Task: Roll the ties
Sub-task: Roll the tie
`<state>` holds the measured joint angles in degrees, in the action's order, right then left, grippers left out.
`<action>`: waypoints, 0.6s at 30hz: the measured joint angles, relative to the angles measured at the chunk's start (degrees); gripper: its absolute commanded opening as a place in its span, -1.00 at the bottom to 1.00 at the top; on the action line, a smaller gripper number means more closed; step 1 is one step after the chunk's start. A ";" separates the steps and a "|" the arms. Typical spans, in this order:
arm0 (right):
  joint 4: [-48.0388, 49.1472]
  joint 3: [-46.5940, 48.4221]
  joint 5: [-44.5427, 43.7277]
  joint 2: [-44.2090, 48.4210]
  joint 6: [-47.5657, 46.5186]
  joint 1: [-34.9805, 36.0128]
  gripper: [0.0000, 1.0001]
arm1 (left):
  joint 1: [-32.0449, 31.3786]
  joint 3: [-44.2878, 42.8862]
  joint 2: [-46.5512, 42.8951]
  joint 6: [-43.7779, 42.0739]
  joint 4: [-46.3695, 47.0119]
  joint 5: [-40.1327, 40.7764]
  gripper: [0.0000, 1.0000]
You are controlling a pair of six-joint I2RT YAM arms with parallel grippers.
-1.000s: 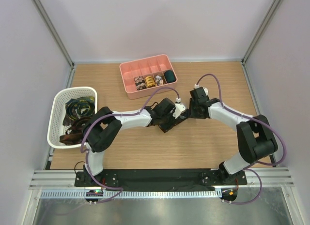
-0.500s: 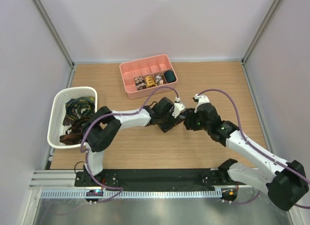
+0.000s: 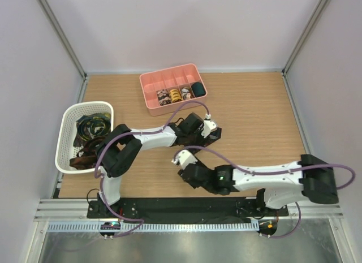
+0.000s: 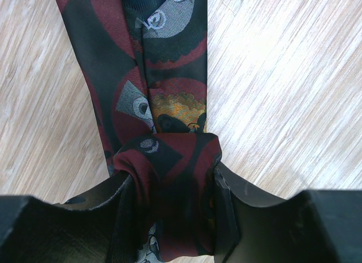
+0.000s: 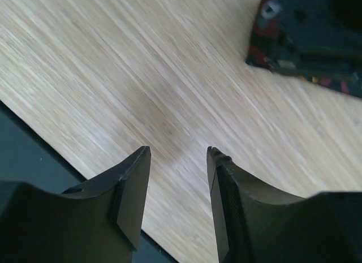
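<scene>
A dark tie (image 4: 169, 99) with red discs and grey prints lies on the wood, running away from my left gripper (image 4: 169, 212). That gripper is shut on the tie's rolled near end, at the table's middle (image 3: 208, 135). My right gripper (image 5: 175, 178) is open and empty over bare wood near the front edge, low in the top view (image 3: 186, 175). It stands apart from the tie, whose end (image 5: 263, 51) shows at the upper right of the right wrist view. Several coiled ties (image 3: 175, 95) sit in the pink tray.
The pink divided tray (image 3: 169, 79) stands at the back centre. A white mesh basket (image 3: 63, 144) at the left holds more loose ties (image 3: 90, 130). The black base strip (image 5: 22, 155) lies just past the front edge, beside the right fingers.
The right arm has swung from beside the left gripper down to the near edge, its jaws spreading a little. The left gripper has kept its place and its hold on the tie.
</scene>
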<state>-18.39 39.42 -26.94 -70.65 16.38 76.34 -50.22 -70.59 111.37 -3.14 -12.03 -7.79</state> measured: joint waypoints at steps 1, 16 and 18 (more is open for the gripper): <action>-0.70 1.86 -1.62 -2.67 -0.92 1.46 0.03 | 0.00 -0.15 0.07 -0.04 -0.22 -0.04 -0.56; -19.61 40.79 -28.44 -50.75 -12.31 4.61 0.45 | 0.00 -2.93 1.25 0.22 -3.85 -1.73 -0.56; -21.84 42.53 -31.12 -52.65 -13.14 3.65 0.45 | 0.00 -3.32 1.36 0.33 -4.55 -2.14 -0.56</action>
<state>-40.23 81.95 -58.06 -123.31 3.25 79.99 -50.22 -73.91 112.73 -2.81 -16.58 -9.93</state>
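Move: The tie's roll lies about 12 cm ahead of the empty right hand, 6 cm to its right and some 6 cm lower. It is already pinched in the left hand, right at its finger pads. The unrolled tail runs out beyond the roll, about 14 cm ahead of the right hand and 9 cm to its right. The pink tray stands farther off, some 32 cm ahead of the right hand and 6 cm to its left. Swinging left by about 8 cm first, the empty right hand then curves forward some 7 cm and sinks nearly 4 cm, easing slightly back to the right, round the near-left side of the held roll. Its wrist rolls about 50 degrees, left side down, bringing the fingers to point mostly forward, and they spread wider without touching the tie. The left hand keeps its pinch on the roll almost still. ##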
